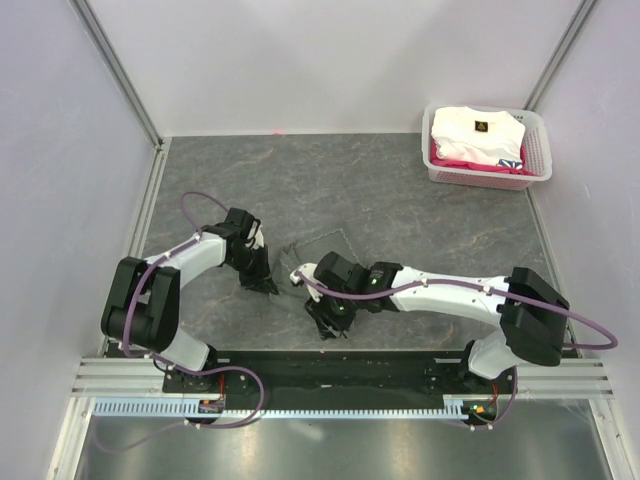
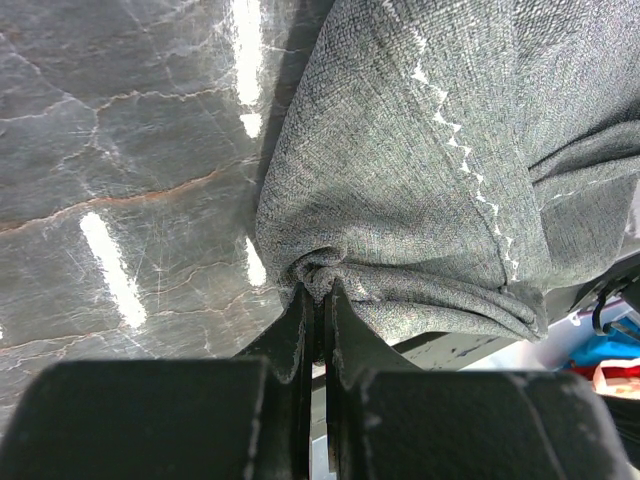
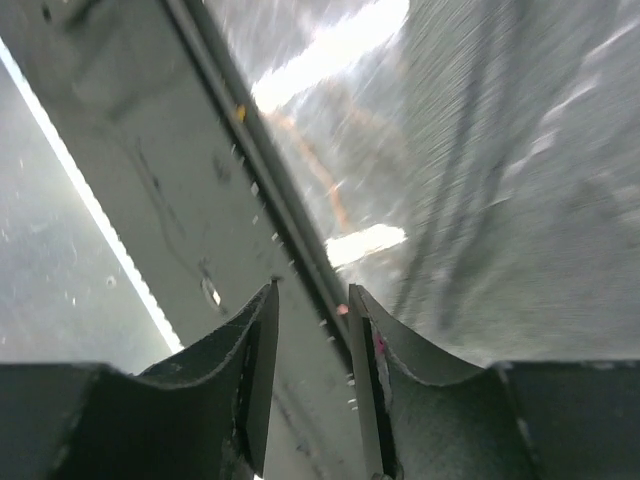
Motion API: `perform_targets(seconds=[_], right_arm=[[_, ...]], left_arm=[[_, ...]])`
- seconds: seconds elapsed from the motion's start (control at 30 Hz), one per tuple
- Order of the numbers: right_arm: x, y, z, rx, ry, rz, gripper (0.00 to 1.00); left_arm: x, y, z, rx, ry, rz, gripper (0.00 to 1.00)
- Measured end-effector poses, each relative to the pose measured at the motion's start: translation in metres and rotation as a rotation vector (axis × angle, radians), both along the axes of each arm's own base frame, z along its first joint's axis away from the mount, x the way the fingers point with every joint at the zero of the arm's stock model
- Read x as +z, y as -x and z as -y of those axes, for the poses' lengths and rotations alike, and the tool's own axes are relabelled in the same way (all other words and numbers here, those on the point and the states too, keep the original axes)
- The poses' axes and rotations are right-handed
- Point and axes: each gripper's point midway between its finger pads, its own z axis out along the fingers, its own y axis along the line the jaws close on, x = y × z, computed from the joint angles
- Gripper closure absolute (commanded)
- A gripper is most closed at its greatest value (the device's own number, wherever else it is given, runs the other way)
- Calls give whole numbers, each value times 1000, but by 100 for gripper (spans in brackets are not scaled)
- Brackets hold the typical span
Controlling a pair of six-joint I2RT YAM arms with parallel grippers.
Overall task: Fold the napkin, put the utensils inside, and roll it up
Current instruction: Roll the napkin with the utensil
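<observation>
The grey-green napkin (image 2: pixel 420 170) with its pale stitched hem hangs bunched from my left gripper (image 2: pixel 318 290), which is shut on a gathered fold of it just above the tabletop. In the top view the napkin (image 1: pixel 310 255) is a faint shape between the two arms, with the left gripper (image 1: pixel 262 283) at its left edge. My right gripper (image 1: pixel 325 322) is low near the table's front edge. Its jaws (image 3: pixel 312 290) stand apart with nothing between them, and blurred grey cloth (image 3: pixel 540 180) lies to their right. The utensils are out of view.
A white basket (image 1: pixel 535 160) holding a folded white garment (image 1: pixel 475 135) stands at the back right corner. The metal frame rail (image 3: pixel 150 180) along the table's front edge runs right under the right gripper. White walls enclose the table on three sides.
</observation>
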Motion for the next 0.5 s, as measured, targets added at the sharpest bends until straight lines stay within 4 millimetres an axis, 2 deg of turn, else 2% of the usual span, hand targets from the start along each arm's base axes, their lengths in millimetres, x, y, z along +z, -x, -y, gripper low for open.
perform_targets(seconds=[0.1, 0.17, 0.3, 0.5], right_arm=[[-15, 16, 4, 8, 43, -40, 59], [-25, 20, 7, 2, 73, -56, 59], [-41, 15, 15, -34, 133, -47, 59], [-52, 4, 26, -72, 203, 10, 59]], left_arm=[[-1, 0, 0, -2, -2, -4, 98], [-2, 1, 0, -4, -2, -6, 98], [-2, 1, -1, -10, -3, -3, 98], [-1, 0, -1, -20, -3, 3, 98]])
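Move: The right gripper, partly open, should go for the right-hand end of the napkin's near fold, about 1 cm ahead, 3 cm right and 7 cm below. From that gripper, the fold's other end, already held by the left gripper, lies some 13 cm left, 10 cm ahead and 7 cm down; the napkin's middle is about 11 cm ahead and 1 cm left, 8 cm below. From the left gripper, the right-hand end is roughly 10 cm back and 15 cm right, 1 cm lower. Lower the right gripper about 5 cm to the right-hand end of the napkin's near fold, drawing back some 2 cm at first and then easing forward again while drifting 2 to 3 cm right. Steepen its fingers by about 10 degrees and leave them partly open, with one fingertip coming right up to the fold. Keep the left gripper still, pinching the other end. ##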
